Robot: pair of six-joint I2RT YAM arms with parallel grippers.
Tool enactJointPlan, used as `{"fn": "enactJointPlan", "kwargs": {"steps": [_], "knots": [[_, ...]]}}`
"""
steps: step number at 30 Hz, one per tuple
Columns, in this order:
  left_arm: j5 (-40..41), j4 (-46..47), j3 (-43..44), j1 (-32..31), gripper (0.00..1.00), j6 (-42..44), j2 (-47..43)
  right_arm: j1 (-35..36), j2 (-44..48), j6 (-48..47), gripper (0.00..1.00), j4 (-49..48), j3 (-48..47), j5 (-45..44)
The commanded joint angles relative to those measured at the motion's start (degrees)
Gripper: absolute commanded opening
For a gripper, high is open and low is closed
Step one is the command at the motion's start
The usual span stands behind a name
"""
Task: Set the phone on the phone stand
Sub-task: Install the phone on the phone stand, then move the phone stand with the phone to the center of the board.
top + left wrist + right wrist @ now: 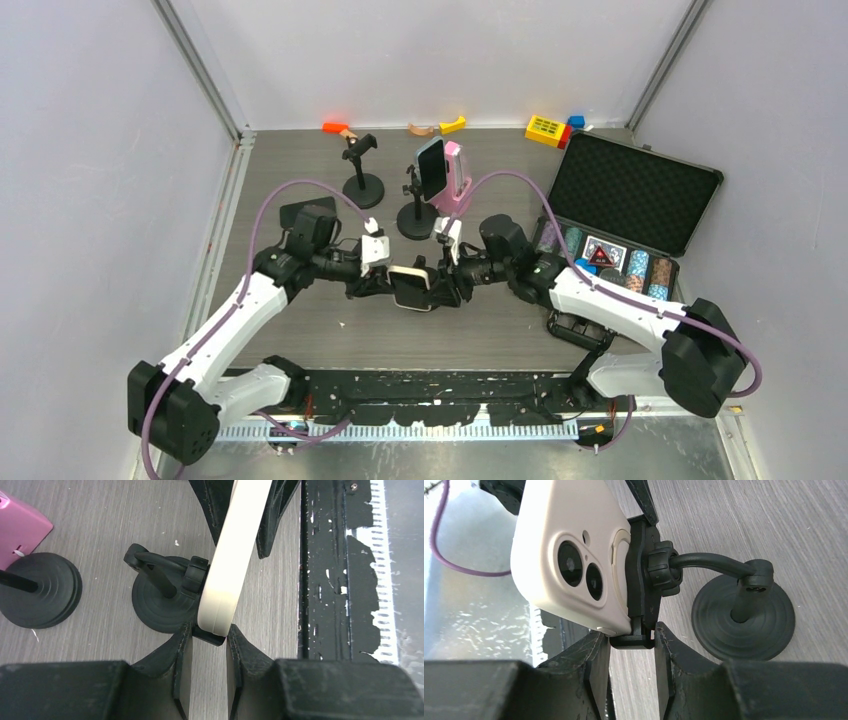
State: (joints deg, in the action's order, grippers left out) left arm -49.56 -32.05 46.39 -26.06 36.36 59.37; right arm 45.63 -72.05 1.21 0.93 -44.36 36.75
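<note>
A phone [410, 288] in a cream case hangs between my two grippers at the table's middle. Its back with two lenses [574, 565] rests against the clamp [641, 580] of a black phone stand. That stand's curved arm runs down to a round base [744, 615] on the table. My left gripper [210, 632] is shut on the phone's lower end [225, 580], where the clamp's black hook sits. From the other side, my right gripper [631, 635] is shut on the clamp's end hook beside the phone's corner. In the top view the arms hide this stand's base.
Two more black stands are behind: an empty one [363, 185] and one [417, 220] carrying a dark phone [431, 167] beside a pink object [455, 180]. An open black case [625, 205] of chips lies at the right. Small toys [545, 130] line the back wall.
</note>
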Motion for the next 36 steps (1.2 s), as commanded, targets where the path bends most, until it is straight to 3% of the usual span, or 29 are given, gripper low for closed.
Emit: {"fn": "enactJointPlan", "kwargs": {"steps": [1, 11, 16, 20, 26, 32, 36], "knots": [[-8.9, -10.6, 2.5, -1.5, 0.00, -4.6, 3.7, -0.9, -2.6, 15.5, 0.00, -7.5, 0.5, 6.4], [-11.1, -15.7, 8.3, -1.5, 0.00, -8.5, 7.4, -3.7, -2.5, 23.8, 0.00, -14.0, 2.1, 9.1], [-11.2, -14.9, 8.5, -1.5, 0.00, -10.1, 6.5, -3.9, -1.8, 23.7, 0.00, -14.8, 2.7, 9.0], [-10.9, -12.7, 7.7, -1.5, 0.00, -11.6, 5.1, -3.9, 0.4, 16.8, 0.14, -9.8, 1.6, 6.4], [-9.9, -11.1, 7.1, -1.5, 0.00, -12.2, 3.7, -3.9, 4.4, 5.1, 0.46, 2.2, -3.6, -0.5], [-8.7, -10.2, 6.6, -1.5, 0.00, -12.1, 2.5, -3.8, 6.8, -4.8, 0.66, 12.1, -8.5, -3.6], [-8.0, -9.7, 6.6, -1.5, 0.00, -12.2, 2.0, -3.4, 7.5, -9.1, 0.73, 18.2, -11.1, -4.1]]}}
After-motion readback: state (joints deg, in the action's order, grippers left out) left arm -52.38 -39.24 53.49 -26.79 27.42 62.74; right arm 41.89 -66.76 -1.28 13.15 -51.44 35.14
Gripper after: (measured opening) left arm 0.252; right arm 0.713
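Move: The phone already sits in the stand's black clamp. The left hand pinches the clamp's left end, and the phone's middle is some 4 cm to its right, about 1 cm back and 1 cm lower. For the right hand, on the other end, the phone's middle is about 4 cm left, likewise 1 cm back and 1 cm lower. From the left hand, this stand's round base is about 5 cm ahead, 6 cm right and 14 cm down; the other stand's base is some 20 cm ahead, 5 cm right and equally low. Upward together, both hands lift the clamp ends about 2 cm while rolling them so the phone's top edge tips away from the robot, some 10 degrees. The right fingers then open and let go of the clamp, that hand backing off right, up and slightly forward as its wrist rolls back. The left keeps its pinch, finally drifting back about 1.5 cm towards the robot. ##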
